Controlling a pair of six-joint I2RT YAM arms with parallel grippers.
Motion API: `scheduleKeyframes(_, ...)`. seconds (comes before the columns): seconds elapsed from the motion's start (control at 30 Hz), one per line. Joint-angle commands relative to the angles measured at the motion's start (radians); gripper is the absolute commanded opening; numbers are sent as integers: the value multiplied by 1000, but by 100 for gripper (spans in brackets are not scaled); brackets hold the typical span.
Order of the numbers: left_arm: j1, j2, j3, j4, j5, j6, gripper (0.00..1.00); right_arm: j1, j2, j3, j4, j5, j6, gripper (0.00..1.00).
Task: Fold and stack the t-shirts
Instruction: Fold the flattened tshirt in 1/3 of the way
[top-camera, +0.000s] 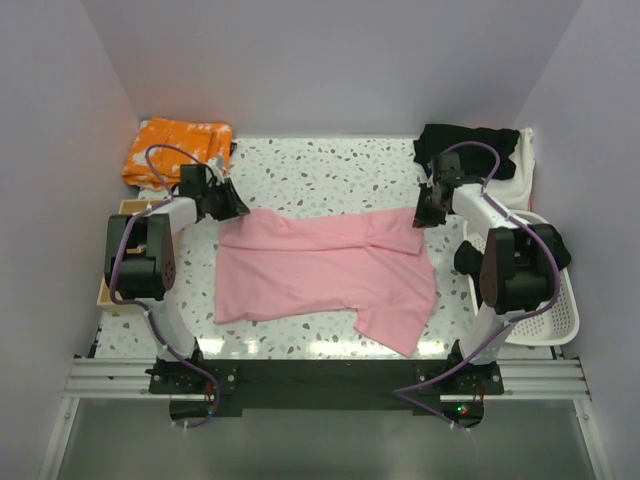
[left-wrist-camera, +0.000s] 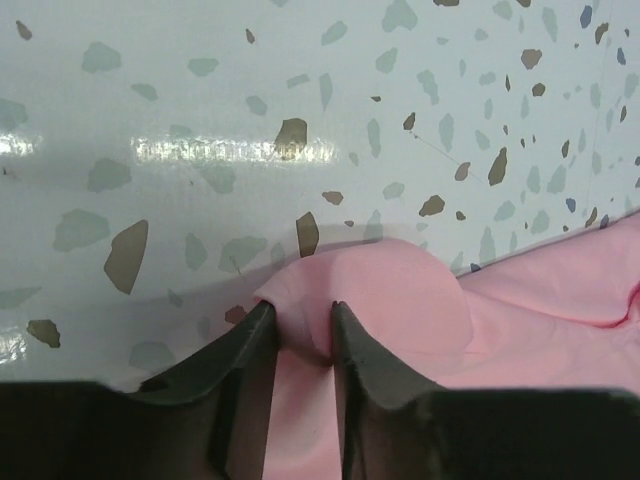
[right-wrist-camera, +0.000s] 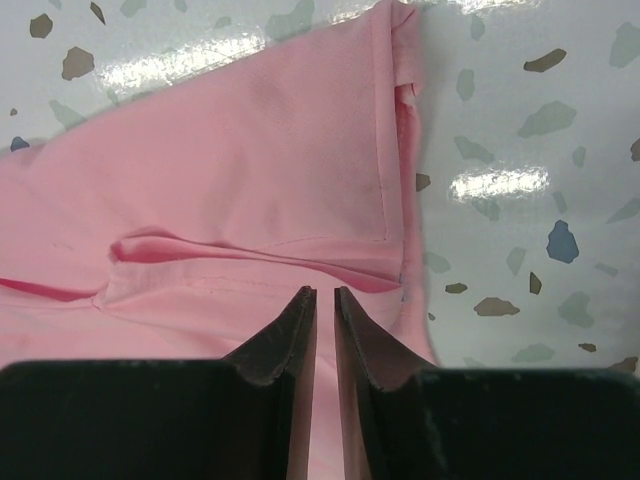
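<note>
A light pink t-shirt (top-camera: 320, 270) lies spread across the middle of the speckled table (top-camera: 330, 165). My left gripper (top-camera: 232, 208) is at its far left corner. In the left wrist view the left gripper (left-wrist-camera: 303, 310) is closing on a bulging fold of the pink t-shirt (left-wrist-camera: 400, 300). My right gripper (top-camera: 425, 215) is at the far right corner. Seen from the right wrist, the right gripper (right-wrist-camera: 325, 292) stands nearly closed above the pink t-shirt (right-wrist-camera: 250, 150) with nothing in the narrow gap, beside a seam. A black t-shirt (top-camera: 465, 145) lies bunched at the back right, partly on an off-white one (top-camera: 522, 165).
An orange patterned cloth (top-camera: 175, 148) lies bunched at the back left corner. A white slotted basket (top-camera: 548, 300) stands at the right edge, behind my right arm. A wooden box (top-camera: 103, 292) sits at the left edge. Plain walls close in three sides.
</note>
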Motion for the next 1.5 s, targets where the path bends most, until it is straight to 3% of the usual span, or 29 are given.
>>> scheduleKeyframes(0.0,-7,-16,33,0,-1,14,27,1,-6,-15,14,1,0,16)
scheduleKeyframes(0.23,-7,-51,48,-79,-33,46,12,1,-48,-17,-55,95,10,16)
scheduleKeyframes(0.4,-7,-94,100,-126,-39,60,11,1,-85,-23,-112,94,43,36)
scheduleKeyframes(0.5,-7,-114,126,-152,-24,61,11,3,-91,-50,-112,80,64,38)
scheduleKeyframes(0.93,-7,-186,102,-204,-15,75,13,3,-33,-106,-4,-26,84,34)
scheduleKeyframes(1.23,-5,-188,99,-202,-6,73,13,1,39,-84,2,0,75,33)
scheduleKeyframes(1.37,-7,-189,99,-204,-4,73,13,1,17,-89,2,37,69,34)
scheduleKeyframes(1.47,-7,-191,99,-205,-6,75,13,1,-16,-86,5,64,63,41)
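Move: The folded pink shirt's far left corner lies right at the left fingertips, about 1 cm below; the orange cloth is some 13 cm ahead and 15 cm left of that hand. From the right hand, the flap's near right corner lies about 4 cm back, 1 cm right and 6 cm below. The black cloth is about 16 cm ahead and 10 cm right of the right hand, the white basket some 13 cm back and 22 cm right. Left pinches its shirt corner and lifts about 6.5 cm; right sinks and draws back 4–5 cm, part-opening over flap corner. ##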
